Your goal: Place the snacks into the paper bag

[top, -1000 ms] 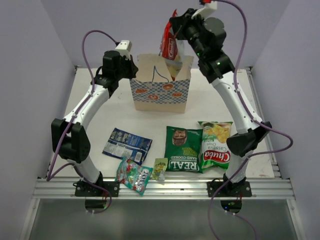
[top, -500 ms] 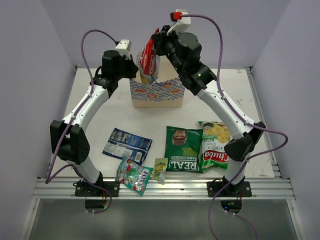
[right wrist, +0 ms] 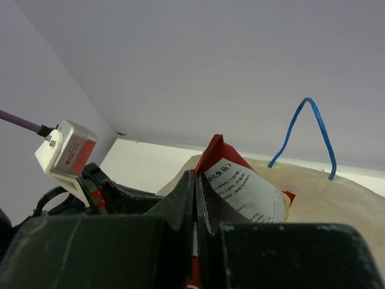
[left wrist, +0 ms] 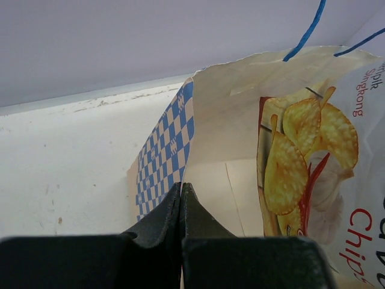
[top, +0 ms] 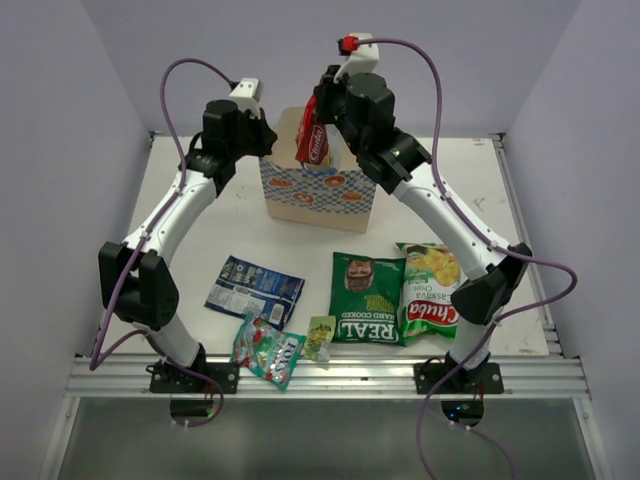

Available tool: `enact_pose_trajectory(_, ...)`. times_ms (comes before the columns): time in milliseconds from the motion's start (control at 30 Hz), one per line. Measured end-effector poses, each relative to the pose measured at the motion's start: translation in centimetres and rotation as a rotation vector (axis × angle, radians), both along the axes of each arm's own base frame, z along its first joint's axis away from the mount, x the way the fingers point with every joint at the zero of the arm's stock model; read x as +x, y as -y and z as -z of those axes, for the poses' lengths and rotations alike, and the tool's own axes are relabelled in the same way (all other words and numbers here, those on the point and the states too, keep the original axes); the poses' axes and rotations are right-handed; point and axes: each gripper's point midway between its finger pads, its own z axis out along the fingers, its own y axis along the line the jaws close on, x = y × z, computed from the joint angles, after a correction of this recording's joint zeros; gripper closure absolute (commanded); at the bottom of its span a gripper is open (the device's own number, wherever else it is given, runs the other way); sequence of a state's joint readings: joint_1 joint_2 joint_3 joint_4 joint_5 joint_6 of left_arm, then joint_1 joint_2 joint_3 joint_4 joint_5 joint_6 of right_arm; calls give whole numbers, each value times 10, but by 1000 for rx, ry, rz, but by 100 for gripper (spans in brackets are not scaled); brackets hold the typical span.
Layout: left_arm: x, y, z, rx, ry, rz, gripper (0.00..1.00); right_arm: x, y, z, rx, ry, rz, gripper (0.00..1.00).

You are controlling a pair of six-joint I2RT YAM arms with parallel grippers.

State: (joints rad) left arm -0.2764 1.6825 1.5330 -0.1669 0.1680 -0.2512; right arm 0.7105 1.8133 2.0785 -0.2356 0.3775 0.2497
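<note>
The paper bag (top: 318,192) stands upright at the back of the table. My left gripper (top: 268,143) is shut on its left rim; in the left wrist view (left wrist: 181,188) the checkered outer wall (left wrist: 161,159) runs into the pinched jaws. My right gripper (top: 322,110) is shut on the red-yellow chip packet (top: 312,142), which hangs in the bag's open mouth. That packet also shows inside the bag (left wrist: 301,162) and between my right fingers (right wrist: 197,176) as the packet (right wrist: 243,189). Other snacks lie flat near the front.
On the table lie a dark blue packet (top: 254,288), a colourful candy packet (top: 267,352), a small sachet (top: 320,337), a dark green "REAL" bag (top: 366,297) and a green-white chip bag (top: 431,290). A blue string handle (right wrist: 313,129) sticks up from the bag.
My right gripper carried the red packet left from over the bag's right side, then down into its mouth. The bag rocked slightly. My left gripper kept its hold.
</note>
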Motion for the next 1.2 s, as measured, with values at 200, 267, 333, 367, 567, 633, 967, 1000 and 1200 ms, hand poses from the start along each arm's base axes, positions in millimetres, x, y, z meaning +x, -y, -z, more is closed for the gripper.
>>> enact_pose_trajectory(200,-1,0,-3,-1,6,0,100,15,-13,19,-28,-32,1,100)
enact_pose_trajectory(267,-1,0,-3,-1,6,0,100,22,-19,32,-47,-54,-2,100)
enact_pose_trajectory(333,-1,0,-3,-1,6,0,100,31,-27,46,-63,-75,-3,100)
enact_pose_trajectory(367,-1,0,-3,-1,6,0,100,35,-31,55,-73,-90,-6,100)
enact_pose_trajectory(567,-1,0,-3,-1,5,0,100,50,-53,103,-120,-168,-39,100)
enact_pose_trajectory(633,-1,0,-3,-1,5,0,100,55,-60,115,-127,-183,-52,100)
enact_pose_trajectory(967,-6,-2,8,11,-35,-1,100,65,-87,146,-131,-210,-131,1)
enact_pose_trajectory(1000,-5,-7,13,24,-47,-20,100,68,-83,148,-148,-207,-118,1)
enact_pose_trajectory(1200,-6,-6,14,22,-52,-19,100,69,-80,138,-170,-172,-150,1)
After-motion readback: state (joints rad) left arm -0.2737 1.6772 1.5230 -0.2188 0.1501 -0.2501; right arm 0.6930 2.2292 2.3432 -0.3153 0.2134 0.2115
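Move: The Chuba chips bag hangs from the right fingers by its top, its middle about 11 cm straight below them, and is bound for the paper bag's mouth. That mouth's middle lies some 5 cm ahead, 2 cm left and 18 cm below the right hand. The left gripper stands about 4 cm ahead, 11 cm left and 18 cm below; the far blue handle is 12 cm ahead, 5 cm right and 10 cm lower. From the left hand, pinching the left rim, the mouth's middle lies 12 cm right, 2 cm ahead, about level. The hanging Chuba chips bag is lowered into the left part of the paper bag by the right hand, which sinks about 14 cm while going left and forward some 8 cm each way, tipping slightly down. Beside the left gripper its fingers then open wide and let go. The left hand stays shut on the rim, sagging a little as the right fingers spread. ##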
